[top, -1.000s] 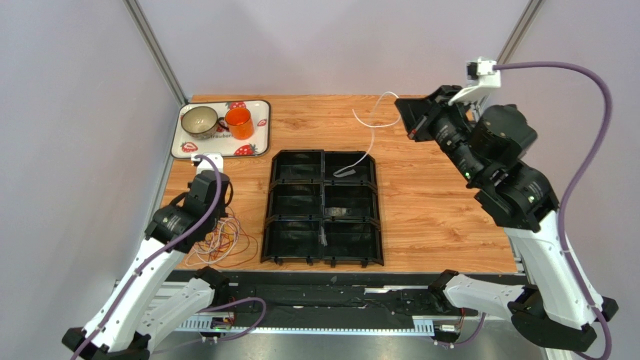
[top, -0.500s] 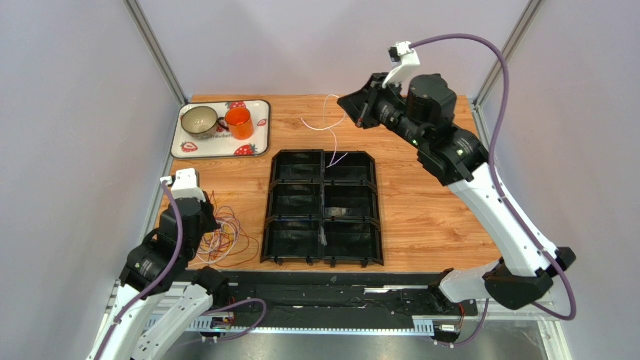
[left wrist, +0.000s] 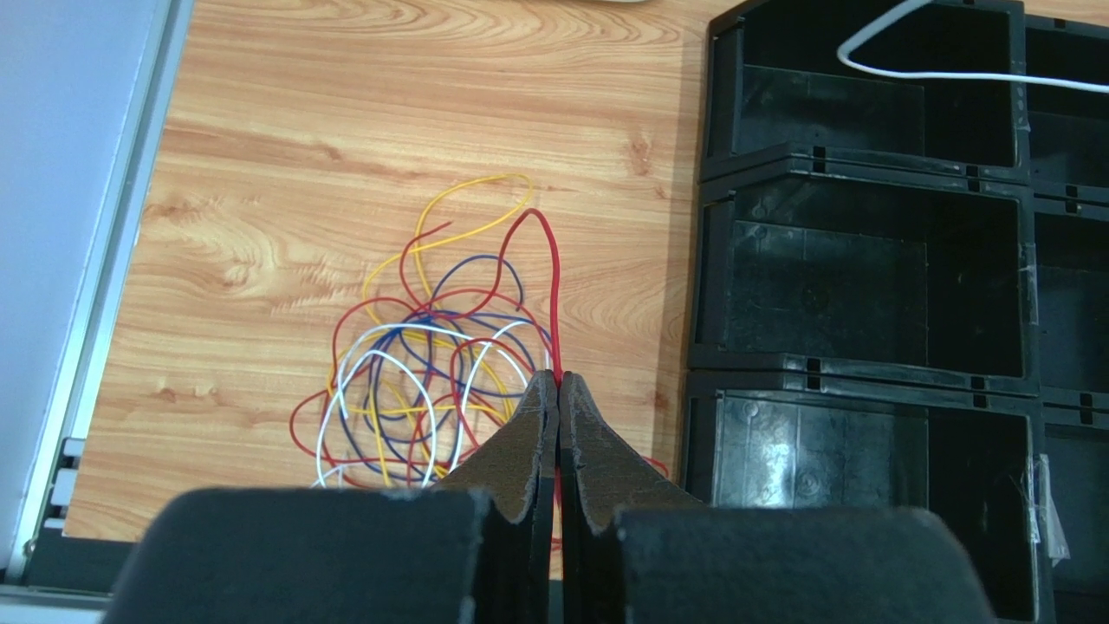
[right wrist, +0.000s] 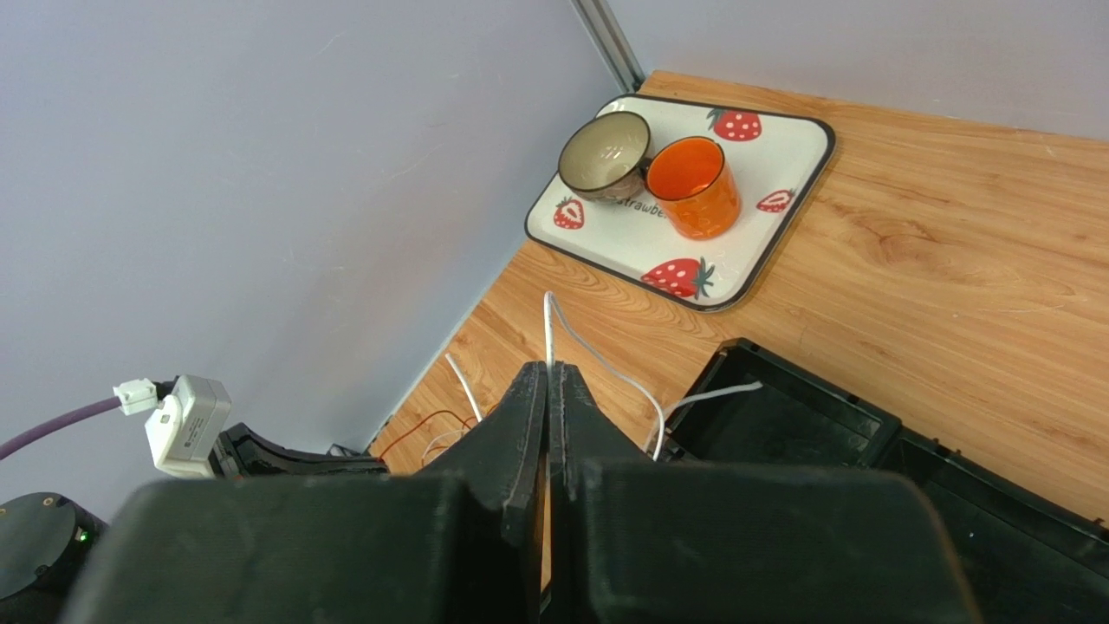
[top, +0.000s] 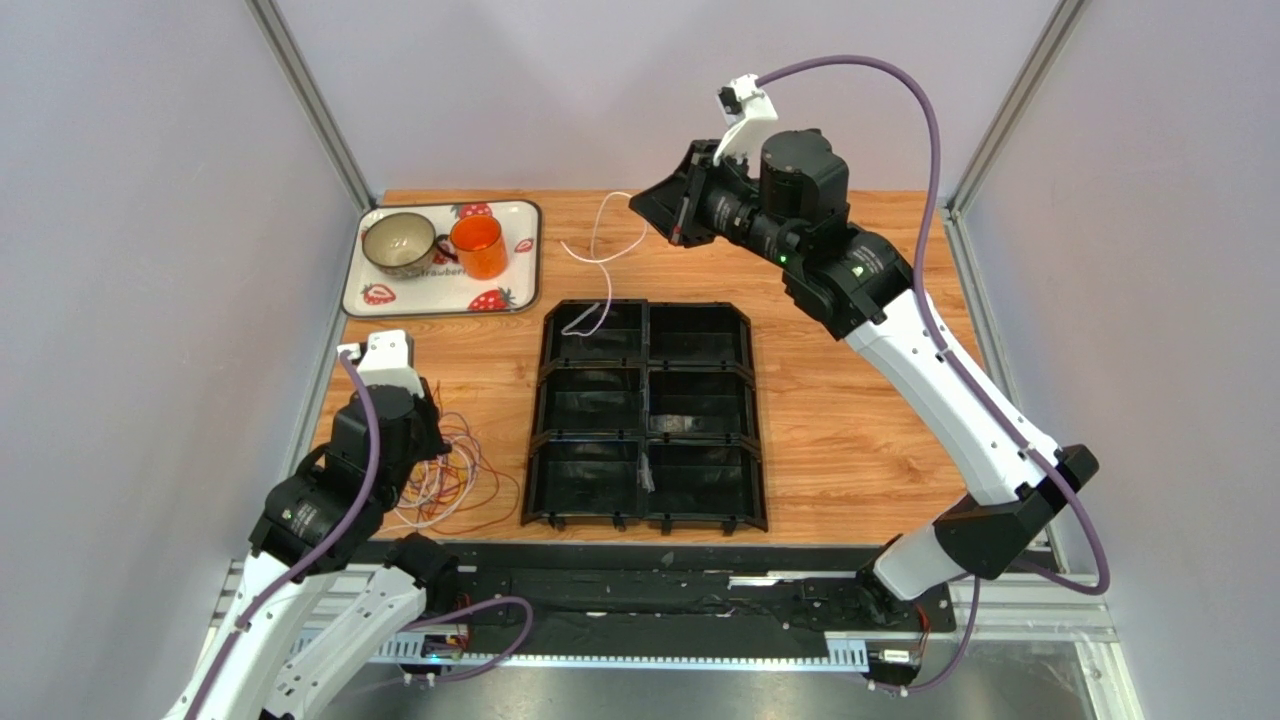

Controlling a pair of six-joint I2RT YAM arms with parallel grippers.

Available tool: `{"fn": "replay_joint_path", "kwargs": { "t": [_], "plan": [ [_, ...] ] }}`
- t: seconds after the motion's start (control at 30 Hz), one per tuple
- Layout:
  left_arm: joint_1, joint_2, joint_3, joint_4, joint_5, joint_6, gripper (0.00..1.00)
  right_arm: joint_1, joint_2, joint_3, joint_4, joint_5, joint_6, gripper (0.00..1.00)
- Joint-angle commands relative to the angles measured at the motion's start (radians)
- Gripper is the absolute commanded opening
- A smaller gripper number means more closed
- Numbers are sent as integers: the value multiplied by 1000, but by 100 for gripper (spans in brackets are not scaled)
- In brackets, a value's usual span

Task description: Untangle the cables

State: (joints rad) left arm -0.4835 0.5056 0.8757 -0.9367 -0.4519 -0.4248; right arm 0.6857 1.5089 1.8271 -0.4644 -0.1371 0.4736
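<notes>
A tangle of thin red, yellow, blue and white cables [left wrist: 417,377] lies on the wood left of the black tray, also in the top view [top: 466,483]. My left gripper [left wrist: 559,381] is shut on a red cable [left wrist: 552,280] at the tangle's right edge; from above it [top: 428,447] sits over the pile. My right gripper [top: 643,201] hangs high over the table's back, shut on a white cable [top: 601,248]. That white cable [right wrist: 609,369] loops down from the closed tips [right wrist: 548,368], and its free end [left wrist: 911,46] dangles into the tray's back left compartment.
The black six-compartment tray [top: 646,518] fills the table's middle. A strawberry-patterned plate [top: 523,225] at the back left carries a brown cup [top: 398,240] and an orange cup [top: 480,246]. Metal frame posts stand at both back corners.
My right arm has swung left across the back of the table, carrying the white cable from the right compartments to the back left one. The left arm pulled back slightly, still over the tangle.
</notes>
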Motion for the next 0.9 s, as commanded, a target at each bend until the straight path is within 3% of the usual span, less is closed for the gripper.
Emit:
{"fn": "replay_joint_path", "kwargs": {
  "t": [0.0,0.53,0.73,0.87],
  "plan": [
    [2,-6,2,39,9,1,0,0,45,34,66,-44,22,0],
    [3,10,5,32,-2,-6,0,-20,272,103,-19,-79,-89,0],
    [3,14,5,32,-2,-6,0,-25,349,127,6,-199,-113,0],
    [3,16,6,32,-4,-8,0,-26,384,84,4,-190,-130,0]
  ]
}}
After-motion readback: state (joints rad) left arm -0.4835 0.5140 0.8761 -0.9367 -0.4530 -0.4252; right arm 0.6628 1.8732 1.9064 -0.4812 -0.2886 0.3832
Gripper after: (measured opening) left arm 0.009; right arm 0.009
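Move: The right hand, gripping a white cable, has the black bin's far-left compartment about 10 cm ahead, 6 cm left and nearly 40 cm below. The orange mug stands roughly 26 cm ahead and 26 cm left of the hand; the cable tangle lies about 11 cm back and 28 cm left. From the left hand, holding a red cable, that compartment is about 24 cm ahead, 16 cm right and 18 cm lower. The right hand lowers its pinched white cable about 14 cm, drifting forward-left towards the far-left compartment, fingers tipping down. ##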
